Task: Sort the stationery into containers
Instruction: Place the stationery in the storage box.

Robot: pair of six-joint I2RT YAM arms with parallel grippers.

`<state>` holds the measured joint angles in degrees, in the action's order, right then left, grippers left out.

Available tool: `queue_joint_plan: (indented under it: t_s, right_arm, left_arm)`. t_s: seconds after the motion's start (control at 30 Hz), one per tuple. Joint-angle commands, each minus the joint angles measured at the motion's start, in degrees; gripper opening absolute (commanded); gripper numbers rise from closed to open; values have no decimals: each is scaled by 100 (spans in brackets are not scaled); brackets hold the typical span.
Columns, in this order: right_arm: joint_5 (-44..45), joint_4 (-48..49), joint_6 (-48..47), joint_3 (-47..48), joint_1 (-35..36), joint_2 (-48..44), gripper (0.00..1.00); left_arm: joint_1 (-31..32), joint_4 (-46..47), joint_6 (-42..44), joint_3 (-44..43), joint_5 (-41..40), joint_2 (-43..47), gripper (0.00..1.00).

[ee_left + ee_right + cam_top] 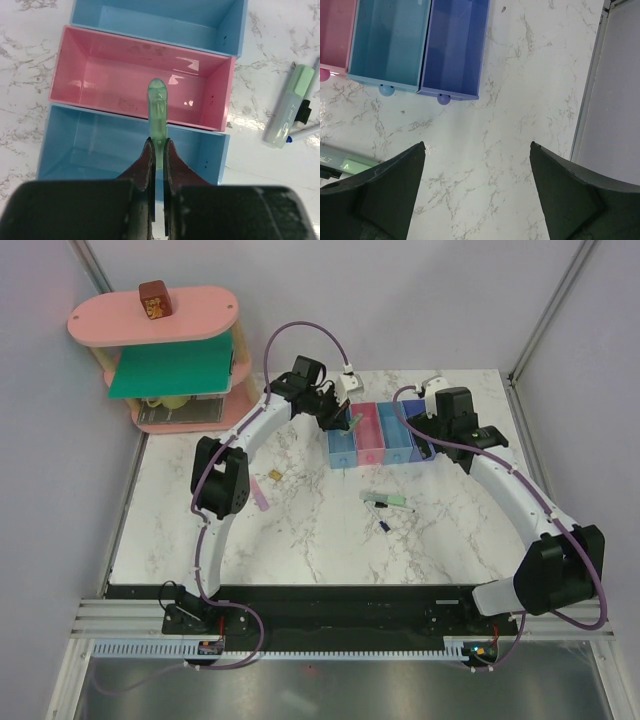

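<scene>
My left gripper (158, 142) is shut on a translucent green bar (157, 115) that sticks out past the fingertips. It hangs over the row of containers (380, 437), above the edge between the near light blue bin (90, 150) and the pink bin (115, 75). My right gripper (477, 145) stands open over bare marble, nothing between its fingers, just right of the darker blue bin (455, 45). On the table lie a mint green bar (390, 501), a thin pen (385, 525), a lilac-pink bar (260, 496) and a tiny tan piece (277, 475).
A big pink oval shelf (150, 320) with a green panel stands at the back left, a brown block (154, 300) on top. The table's right edge and wall (615, 100) lie close to my right gripper. All bins look empty inside.
</scene>
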<state>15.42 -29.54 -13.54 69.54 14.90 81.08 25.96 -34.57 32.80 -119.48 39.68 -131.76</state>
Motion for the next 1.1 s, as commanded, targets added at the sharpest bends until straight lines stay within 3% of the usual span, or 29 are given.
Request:
queue_joint_plan:
  t_s: [0.0, 0.2, 0.5, 1.07]
  right_arm:
    - [93, 115, -26, -63, 5, -233, 93]
    - [207, 299, -87, -265, -13, -172, 94]
    - [225, 449, -52, -213, -75, 31, 95]
    - [181, 449, 27, -300, -83, -75, 95]
  left_arm:
    - [-47, 345, -177, 117, -267, 54, 2]
    - [-47, 363, -89, 337, -584, 54, 20]
    - [-38, 424, 86, 724, -865, 247, 37]
    - [-64, 890, 754, 1138, -2262, 397, 38]
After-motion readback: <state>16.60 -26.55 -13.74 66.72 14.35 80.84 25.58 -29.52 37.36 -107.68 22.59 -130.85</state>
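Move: The green stick is already pinched in the left hand; the left-end blue compartment it is meant for has its middle some 3 cm ahead, 2 cm left and 10 cm below. At that depth, the pink compartment's middle is about 3 cm ahead and 5 cm right of the hand, and the glue stick lies roughly 11 cm back and 9 cm right, slightly lower. From the right hand, the same blue compartment is about 13 cm ahead, 21 cm left and 17 cm below. The green stick is let go into the left-end blue compartment: the left hand sinks about 7 cm while its fingers part to roughly a third open, and it draws some 5 cm to its left, most steadily towards the end. The fingers tip about 15 degrees further downward as they enter the compartment, seeming to bear on its left wall. ##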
